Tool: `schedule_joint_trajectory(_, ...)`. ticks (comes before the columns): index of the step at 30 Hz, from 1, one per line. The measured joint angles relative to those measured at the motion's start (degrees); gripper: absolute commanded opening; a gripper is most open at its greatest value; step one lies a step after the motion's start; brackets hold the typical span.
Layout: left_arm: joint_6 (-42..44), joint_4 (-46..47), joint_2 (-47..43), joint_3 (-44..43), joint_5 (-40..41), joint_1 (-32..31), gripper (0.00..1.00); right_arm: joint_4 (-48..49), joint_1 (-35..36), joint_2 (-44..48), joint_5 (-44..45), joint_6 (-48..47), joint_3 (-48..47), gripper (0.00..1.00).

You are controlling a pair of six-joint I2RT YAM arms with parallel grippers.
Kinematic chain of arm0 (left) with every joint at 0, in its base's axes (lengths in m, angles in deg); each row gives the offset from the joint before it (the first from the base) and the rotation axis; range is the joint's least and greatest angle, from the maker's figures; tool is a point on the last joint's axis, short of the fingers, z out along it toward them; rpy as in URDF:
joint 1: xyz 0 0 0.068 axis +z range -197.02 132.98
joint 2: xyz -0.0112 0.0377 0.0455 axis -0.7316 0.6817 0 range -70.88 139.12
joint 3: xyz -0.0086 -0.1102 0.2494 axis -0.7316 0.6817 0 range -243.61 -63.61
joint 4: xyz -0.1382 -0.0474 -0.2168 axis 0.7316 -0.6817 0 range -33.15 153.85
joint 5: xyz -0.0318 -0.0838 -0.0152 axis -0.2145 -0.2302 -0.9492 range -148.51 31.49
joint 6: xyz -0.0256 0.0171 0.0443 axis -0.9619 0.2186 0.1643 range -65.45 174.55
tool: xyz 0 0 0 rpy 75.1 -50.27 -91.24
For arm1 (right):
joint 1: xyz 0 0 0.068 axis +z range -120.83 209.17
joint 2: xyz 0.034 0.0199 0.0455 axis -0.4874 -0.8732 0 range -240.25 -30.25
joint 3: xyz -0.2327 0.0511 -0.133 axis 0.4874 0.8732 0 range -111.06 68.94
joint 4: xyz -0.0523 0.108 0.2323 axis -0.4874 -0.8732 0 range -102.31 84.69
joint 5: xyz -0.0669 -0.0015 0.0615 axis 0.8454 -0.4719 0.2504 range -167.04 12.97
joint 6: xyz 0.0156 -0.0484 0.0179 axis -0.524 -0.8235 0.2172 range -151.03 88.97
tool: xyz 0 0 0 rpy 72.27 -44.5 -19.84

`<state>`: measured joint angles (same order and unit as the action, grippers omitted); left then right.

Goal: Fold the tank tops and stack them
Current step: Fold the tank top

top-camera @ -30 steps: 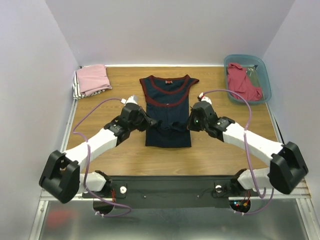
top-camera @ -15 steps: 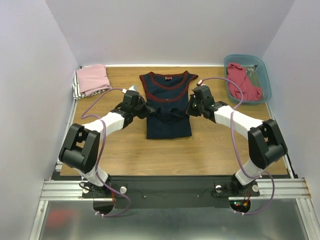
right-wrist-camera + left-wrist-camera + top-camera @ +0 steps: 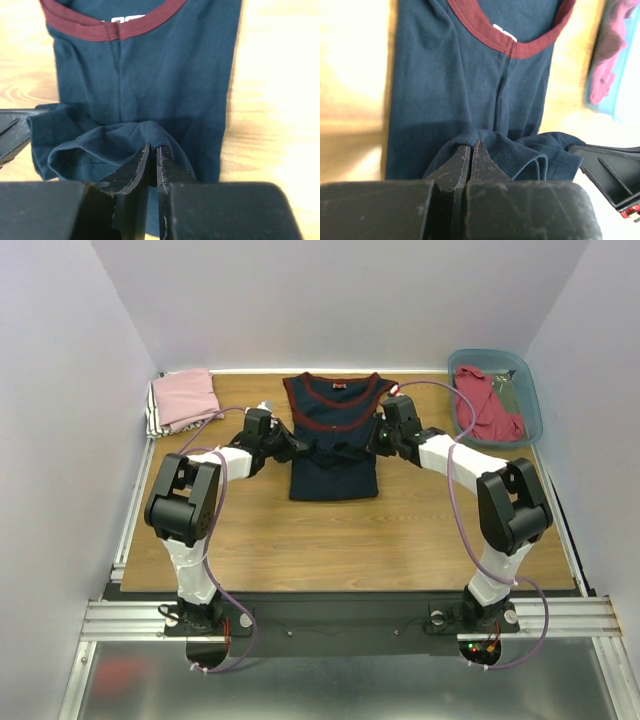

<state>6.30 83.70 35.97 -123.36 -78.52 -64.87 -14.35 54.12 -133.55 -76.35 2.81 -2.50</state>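
Observation:
A navy tank top (image 3: pixel 335 475) with maroon trim lies in the middle of the table, its neckline at the far end. Its lower hem is lifted and doubled over its chest. My left gripper (image 3: pixel 293 447) is shut on the hem's left part, and the navy cloth (image 3: pixel 465 85) bunches at its tips (image 3: pixel 473 143). My right gripper (image 3: pixel 375 443) pinches the hem's right part, the cloth (image 3: pixel 150 80) tenting over its tips (image 3: pixel 153 146) with only a thin slit between the jaws. A folded pink tank top (image 3: pixel 185 398) lies at the far left. A red tank top (image 3: pixel 487 405) sits in the bin.
The teal plastic bin (image 3: pixel 527 380) stands at the far right corner. A striped cloth edge (image 3: pixel 155 420) shows under the pink top. White walls close in the table's left, far and right sides. Both arms stretch far out over the wooden table (image 3: pixel 340 540).
Both arms have reached away from their bases, carrying the navy top's hem up toward its neckline. The top's visible length has shrunk. The right jaws have parted a hair.

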Motion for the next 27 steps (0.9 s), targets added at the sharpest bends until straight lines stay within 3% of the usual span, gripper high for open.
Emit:
schedule_joint_trajectory(5,-0.13,1.95,-1.77,1.36,-0.72,0.11,0.00,1.55,-0.24,1.42,-1.64,0.02,1.77,0.05)
schedule_joint_trajectory(13,-4.66,5.27,-18.91,22.47,3.45,-7.02,0.00,3.28,4.72,19.41,-2.97,2.34,22.16,0.02)
schedule_joint_trajectory(17,-10.05,2.56,-35.30,36.22,7.13,-16.70,0.00,2.62,13.86,33.48,-2.27,5.86,33.48,0.00)
schedule_joint_trajectory(20,-14.19,-3.52,-50.01,41.59,11.04,-22.12,0.00,0.63,18.12,42.97,-1.22,9.14,39.34,0.00)
schedule_joint_trajectory(27,-23.63,-21.42,-75.87,45.27,19.32,-34.01,0.00,-8.90,29.79,60.59,2.97,19.17,46.10,0.01)
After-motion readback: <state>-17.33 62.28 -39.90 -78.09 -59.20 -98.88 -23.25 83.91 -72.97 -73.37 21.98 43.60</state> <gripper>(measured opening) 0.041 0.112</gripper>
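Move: The tank top's hem is pinched by both hands, folded forward over its own body, and goes to the near table edge, some 40 cm straight back from each hand and 7 cm below. The tank top's near fold lies about 13 cm back and 10 cm to the right of the left hand, 10 cm to the left of the right hand. Its collar seam is roughly 6 cm ahead of both, equally far inward. The tank top's hem, still pinched at a corner by each shut gripper, is pulled quickly back towards the near table edge, both hands sweeping about 30 cm together after a brief pause. The right stays nearly level and turns some 15 degrees counter-clockwise; the left ends about 5 cm higher. Both roll some 15 degrees, their outer sides dropping. ##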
